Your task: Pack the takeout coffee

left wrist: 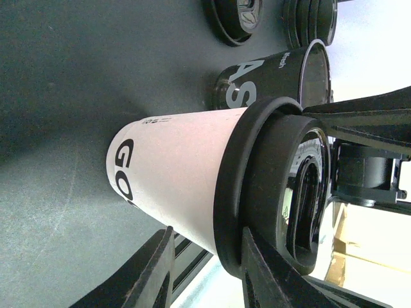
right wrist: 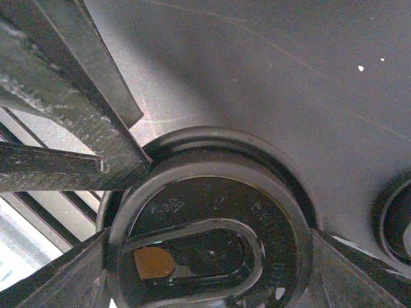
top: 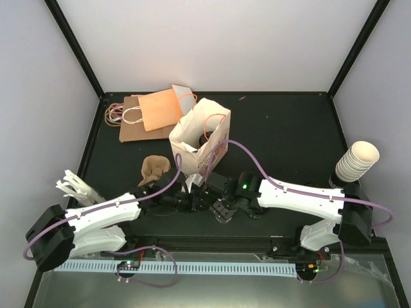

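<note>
The takeout coffee [left wrist: 173, 167] is a cream paper cup with dark print and a black lid [right wrist: 205, 244], standing on the dark table. In the left wrist view my left gripper [left wrist: 207, 232] meets its side with the fingers partly apart. One fingertip sits at the lid's rim and the other lower on the cup wall. My right gripper [right wrist: 205, 250] comes from above, and its two fingers touch opposite sides of the lid. In the top view the two grippers [top: 186, 197] [top: 223, 208] meet in front of the open paper bag [top: 199, 135], and the cup is mostly hidden.
A black printed cup [left wrist: 270, 80] and loose black lids [left wrist: 234, 19] stand just beyond the coffee. A tall stack of cream cups [top: 356, 160] is at the right edge. Flat paper bags [top: 151, 112] lie at the back left, and a brown cardboard piece [top: 154, 168] lies left of the bag.
</note>
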Controlling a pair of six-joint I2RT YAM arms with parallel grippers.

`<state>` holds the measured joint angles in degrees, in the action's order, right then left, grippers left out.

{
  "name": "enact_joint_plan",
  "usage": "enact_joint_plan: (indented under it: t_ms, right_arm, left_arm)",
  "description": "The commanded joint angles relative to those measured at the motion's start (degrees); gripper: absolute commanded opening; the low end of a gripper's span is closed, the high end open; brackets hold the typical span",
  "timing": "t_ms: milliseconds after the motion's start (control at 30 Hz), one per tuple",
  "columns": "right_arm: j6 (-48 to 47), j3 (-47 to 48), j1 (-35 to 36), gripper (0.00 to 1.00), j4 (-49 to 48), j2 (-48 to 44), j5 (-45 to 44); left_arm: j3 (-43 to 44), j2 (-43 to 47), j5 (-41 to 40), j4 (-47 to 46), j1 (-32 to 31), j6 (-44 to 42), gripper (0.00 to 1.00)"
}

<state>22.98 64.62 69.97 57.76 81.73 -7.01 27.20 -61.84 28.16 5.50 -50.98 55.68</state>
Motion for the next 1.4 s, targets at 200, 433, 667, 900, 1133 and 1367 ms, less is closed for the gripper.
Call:
enact_joint_plan:
  t_ms: [200, 433, 667, 900, 1133, 1367]
  right_arm:
    - [1.5, -0.8, -0.1, 0.77, -0.4, -1.1, -3.0]
    - [3.4, 0.7, -0.2, 0.76, 0.9, -3.5, -6.7]
    - [2.9, 4.3, -0.4, 0.77, 3.9, -7.1, -8.4]
    - [1.8, 7.5, -1.5, 0.75, 7.9, -10.6, -12.4]
    - [0.2, 10.2, -3.8, 0.75, 9.8, -13.5, -14.9]
    - [-1.7, 9.0, -6.5, 0.75, 7.9, -16.0, -16.6]
  left_arm:
    - [10.0, 4.7, -9.0, 23.1, -0.3, -6.9, 0.54]
    - [21.1, 12.4, -18.0, 40.1, -0.2, -11.2, 0.59]
    - [37.6, 15.2, -29.2, 52.0, 4.8, -17.7, 0.63]
    - [55.1, 4.5, -32.0, 58.6, 18.1, -32.7, 0.73]
    - [63.4, -8.9, -28.7, 54.1, 24.8, -41.2, 0.8]
    - [64.7, -18.1, -25.0, 48.3, 25.3, -44.2, 0.83]
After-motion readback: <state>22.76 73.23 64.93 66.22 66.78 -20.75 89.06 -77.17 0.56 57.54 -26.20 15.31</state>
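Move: The open paper bag stands about 18 cm ahead of the left hand and 3 cm to its left, its middle at hand height; the coffee cup is 4 cm to this hand's right, and the cup tray 21 cm left, 6 cm ahead and 8 cm lower. From the right hand, already holding that cup by its lid, the bag is some 20 cm ahead and 7 cm left, and a black cup 13 cm right, level fore-and-aft, 5 cm lower. Left opens off the cup, swings up, forward-left to the bag's left rim; right lifts the cup about 12 cm. ##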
